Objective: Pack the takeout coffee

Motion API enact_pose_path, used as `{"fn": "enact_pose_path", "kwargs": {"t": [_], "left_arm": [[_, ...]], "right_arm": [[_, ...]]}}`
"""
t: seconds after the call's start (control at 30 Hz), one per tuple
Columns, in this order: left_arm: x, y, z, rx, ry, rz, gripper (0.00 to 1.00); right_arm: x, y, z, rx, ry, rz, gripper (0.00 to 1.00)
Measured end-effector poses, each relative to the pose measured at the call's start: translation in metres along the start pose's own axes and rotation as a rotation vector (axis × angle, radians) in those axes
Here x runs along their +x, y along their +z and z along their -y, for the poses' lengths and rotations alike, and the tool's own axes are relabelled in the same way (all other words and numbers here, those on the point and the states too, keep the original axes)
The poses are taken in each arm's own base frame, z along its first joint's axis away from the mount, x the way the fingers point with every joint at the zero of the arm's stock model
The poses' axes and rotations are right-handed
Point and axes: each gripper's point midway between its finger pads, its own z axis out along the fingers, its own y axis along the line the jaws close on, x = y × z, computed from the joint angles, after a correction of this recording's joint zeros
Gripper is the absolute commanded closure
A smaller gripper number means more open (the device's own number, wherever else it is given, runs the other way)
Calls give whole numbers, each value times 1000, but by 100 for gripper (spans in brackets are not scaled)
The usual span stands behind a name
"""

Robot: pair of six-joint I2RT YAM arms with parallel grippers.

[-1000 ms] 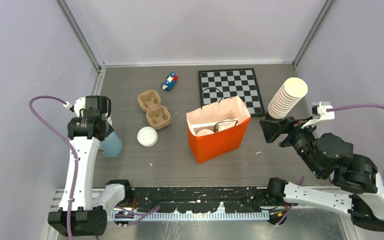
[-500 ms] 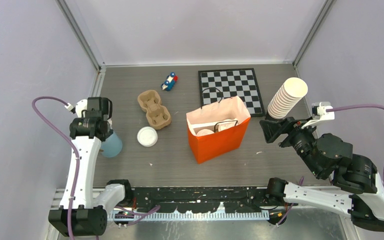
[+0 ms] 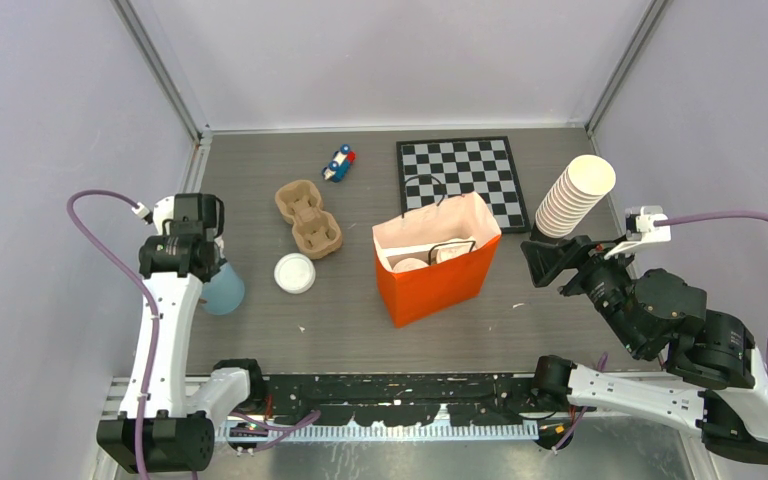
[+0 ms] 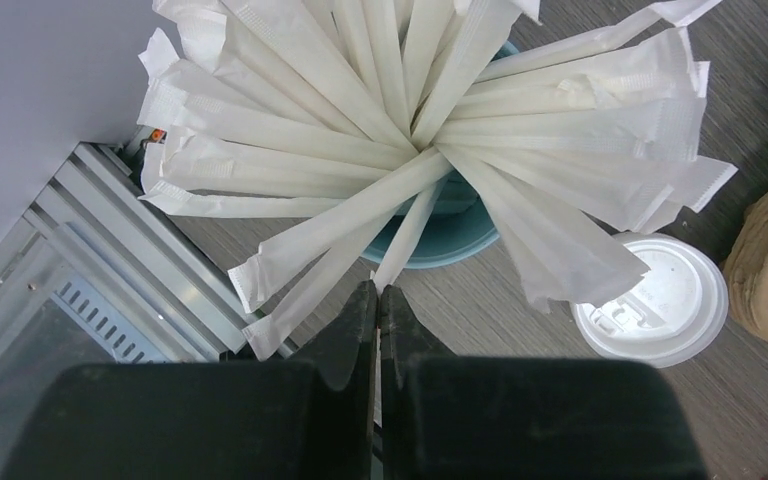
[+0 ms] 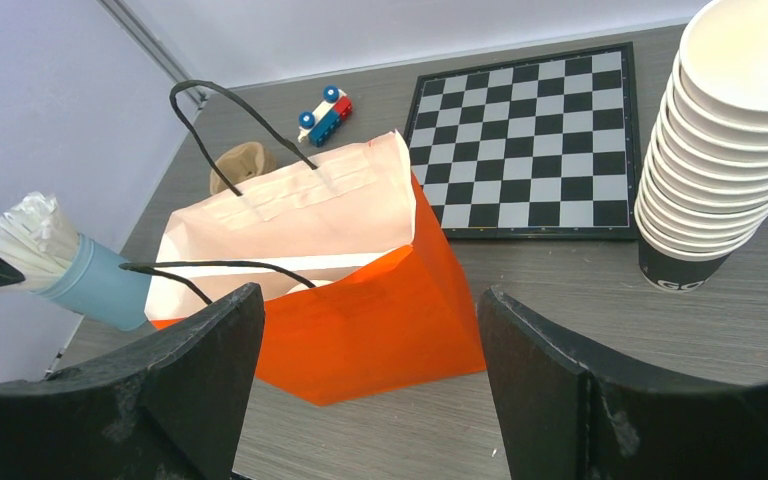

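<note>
A blue cup (image 4: 453, 232) packed with several paper-wrapped straws stands at the table's left side (image 3: 225, 291). My left gripper (image 4: 378, 291) hangs over it, shut on the upper part of one wrapped straw (image 4: 409, 234). The orange paper bag (image 3: 438, 280) stands open mid-table. A white round lidded top inside it looks like the takeout coffee (image 3: 411, 265). My right gripper (image 5: 370, 302) is open and empty to the right of the bag (image 5: 360, 320), its fingers (image 3: 545, 262) pointing toward it.
A loose white lid (image 3: 294, 273) lies right of the blue cup, also in the left wrist view (image 4: 660, 303). A brown cardboard cup carrier (image 3: 308, 217), a toy car (image 3: 339, 164) and a chessboard (image 3: 462, 180) sit farther back. A tall stack of lidless cups (image 3: 572, 198) stands at right.
My left gripper has closed on a wrapped straw in the blue cup. The right arm has barely moved.
</note>
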Motion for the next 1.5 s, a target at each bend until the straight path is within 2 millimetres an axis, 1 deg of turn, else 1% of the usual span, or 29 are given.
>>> {"fn": "enact_pose_path", "kwargs": {"t": [0.13, 0.23, 0.33, 0.5, 0.57, 0.77, 0.87, 1.0, 1.17, 1.23, 1.33, 1.5], "left_arm": [[-5, -4, 0, 13, 4, 12, 100], [-17, -17, 1, 43, -10, 47, 100], [-31, -35, -1, 82, -33, 93, 100], [-53, -74, -6, 173, -69, 170, 100], [-57, -87, -10, 203, -81, 190, 100], [-59, -110, -20, 247, -69, 222, 100], [-70, -125, -22, 268, -44, 248, 100], [-86, -142, -19, 313, -13, 289, 100], [-93, -158, -20, 355, 7, 318, 100], [-96, -168, -20, 388, 2, 336, 100], [-101, -186, -14, 472, -19, 366, 100], [-102, -210, 1, 626, -76, 388, 100]], "right_arm": [[0, 0, 0, 0, 0, 1, 18], [0, 0, 0, 1, -3, 1, 18], [-1, 0, 0, 2, -10, 3, 18], [-2, 3, -1, 7, -28, 9, 18], [-3, 4, -2, 13, -41, 8, 18], [-5, 10, -7, 26, -83, 7, 18], [-7, 13, -11, 27, -102, 6, 18], [-13, 16, -16, 28, -117, 9, 18], [-26, 14, -19, 27, -113, 31, 18], [-33, 12, -19, 27, -105, 46, 18], [-38, 11, -18, 30, -101, 58, 18], [-41, 15, -22, 42, -110, 63, 18]]}}
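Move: The left hand already pinches the end of one straw in the straw cup; the cup's middle is about 4 cm ahead of it, 2 cm to its left and 15 cm below. The orange bag lies some 45 cm to its right, 8 cm ahead, with the white lid about 9 cm ahead and 14 cm right, and the egg-box carrier roughly 20 cm ahead and 19 cm right, all lower. From the empty right hand the bag is about 11 cm ahead, 12 cm left, 28 cm down. Keeping its pinch on the straw's end, the left hand draws the straw up out of the cup, rising about 22 cm while easing back slightly, then shifting some 6 cm to the right near the end. The wrist tips the fingers up towards level and turns clockwise. The open right hand, touching nothing, rises about 4 cm and edges forward. ##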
